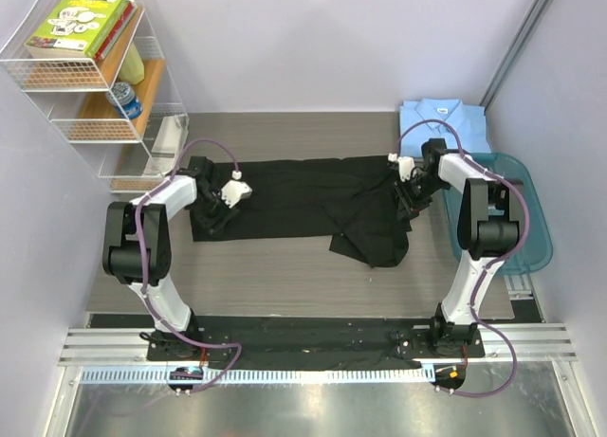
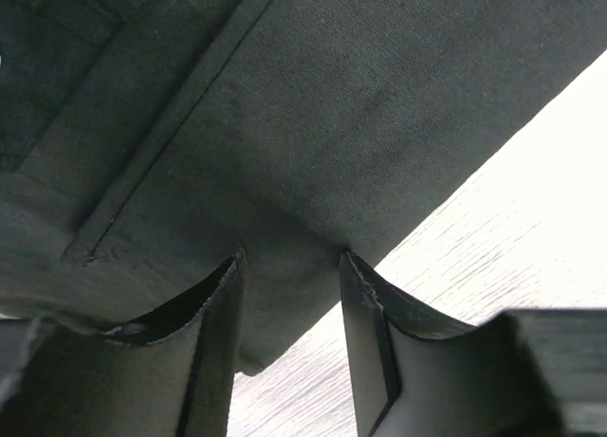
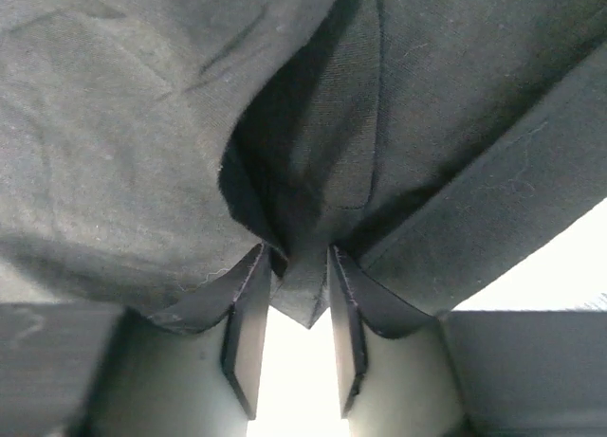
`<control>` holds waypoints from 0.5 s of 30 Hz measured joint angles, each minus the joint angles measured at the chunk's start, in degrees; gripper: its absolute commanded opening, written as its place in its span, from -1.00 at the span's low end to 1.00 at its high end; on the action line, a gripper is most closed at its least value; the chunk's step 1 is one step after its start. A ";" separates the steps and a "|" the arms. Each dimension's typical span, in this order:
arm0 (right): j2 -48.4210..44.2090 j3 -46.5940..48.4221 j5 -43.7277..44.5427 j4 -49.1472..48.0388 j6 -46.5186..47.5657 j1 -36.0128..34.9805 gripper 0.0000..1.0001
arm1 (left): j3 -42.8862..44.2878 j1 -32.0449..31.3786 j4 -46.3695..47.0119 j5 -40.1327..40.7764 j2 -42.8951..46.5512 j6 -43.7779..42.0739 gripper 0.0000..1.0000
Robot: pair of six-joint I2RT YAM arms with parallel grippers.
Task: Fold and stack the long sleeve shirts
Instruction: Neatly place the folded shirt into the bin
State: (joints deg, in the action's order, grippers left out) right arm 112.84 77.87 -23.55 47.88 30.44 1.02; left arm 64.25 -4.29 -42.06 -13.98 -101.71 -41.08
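The black long sleeve shirt (image 1: 303, 205) lies spread across the middle of the table, with a fold bunched at its right front. My left gripper (image 1: 228, 196) is at the shirt's left end. In the left wrist view its jaws (image 2: 289, 259) stand apart astride the shirt's edge (image 2: 285, 124), and the cloth there is flat, not bunched. My right gripper (image 1: 406, 187) is at the shirt's right end. It (image 3: 299, 252) is part open around a gathered point of black cloth (image 3: 308, 295) that sticks out between the fingers. The light blue shirt (image 1: 441, 124) lies folded at the back right.
A teal plastic tub (image 1: 522, 219) sits at the right edge, beside the right arm. A wire shelf (image 1: 95, 86) with books and a small jar stands at the back left. Walls close in both sides, and a metal rail (image 1: 313, 347) runs along the near edge.
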 measured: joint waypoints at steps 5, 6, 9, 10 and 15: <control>-4.66 -6.60 0.07 -3.50 0.02 -0.33 -0.16 | -3.89 -0.22 2.29 1.18 2.82 -3.76 -0.12; -5.86 -8.07 -0.07 -3.41 0.04 -0.44 -0.07 | -5.25 -0.20 2.60 1.33 3.93 -4.37 -0.06; -8.81 -10.47 0.96 -1.16 0.28 -0.70 0.08 | -6.56 -0.20 1.27 0.46 5.62 -4.57 0.10; -9.53 -10.47 1.29 -0.07 0.55 -0.85 0.12 | -6.54 -0.20 0.52 -0.55 5.90 -4.46 0.17; -17.79 -8.28 0.87 6.67 3.89 -1.09 0.14 | -3.76 -0.39 -6.05 -10.19 11.21 -4.26 0.43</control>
State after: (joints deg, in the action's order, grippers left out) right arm 95.04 69.58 -22.68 54.54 34.33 -0.08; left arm 60.49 -4.69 -48.12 -24.16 -90.50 -45.34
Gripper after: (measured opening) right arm 0.585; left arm 0.661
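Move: The black shirt lies right under both sets of fingertips. Its middle is some 26 cm right and 7 ahead of the left hand, and about 29 cm left and 3 ahead of the right. A loose sleeve hangs out roughly 9 cm left and 8 back from the right hand. The bin stands about 29 cm to that hand's right, level with it, its middle some 5 cm up; the folded blue shirt lies 11 right and 24 ahead. Fingertips already down on the shirt near its two ends, both hands drag the cloth back towards the robot, the right by about 5 cm, the left 3 or so. Then they lift off, fingers opening further, rising roughly 6 cm on the right and 4 on the left, the left also veering right towards the shirt's middle. ##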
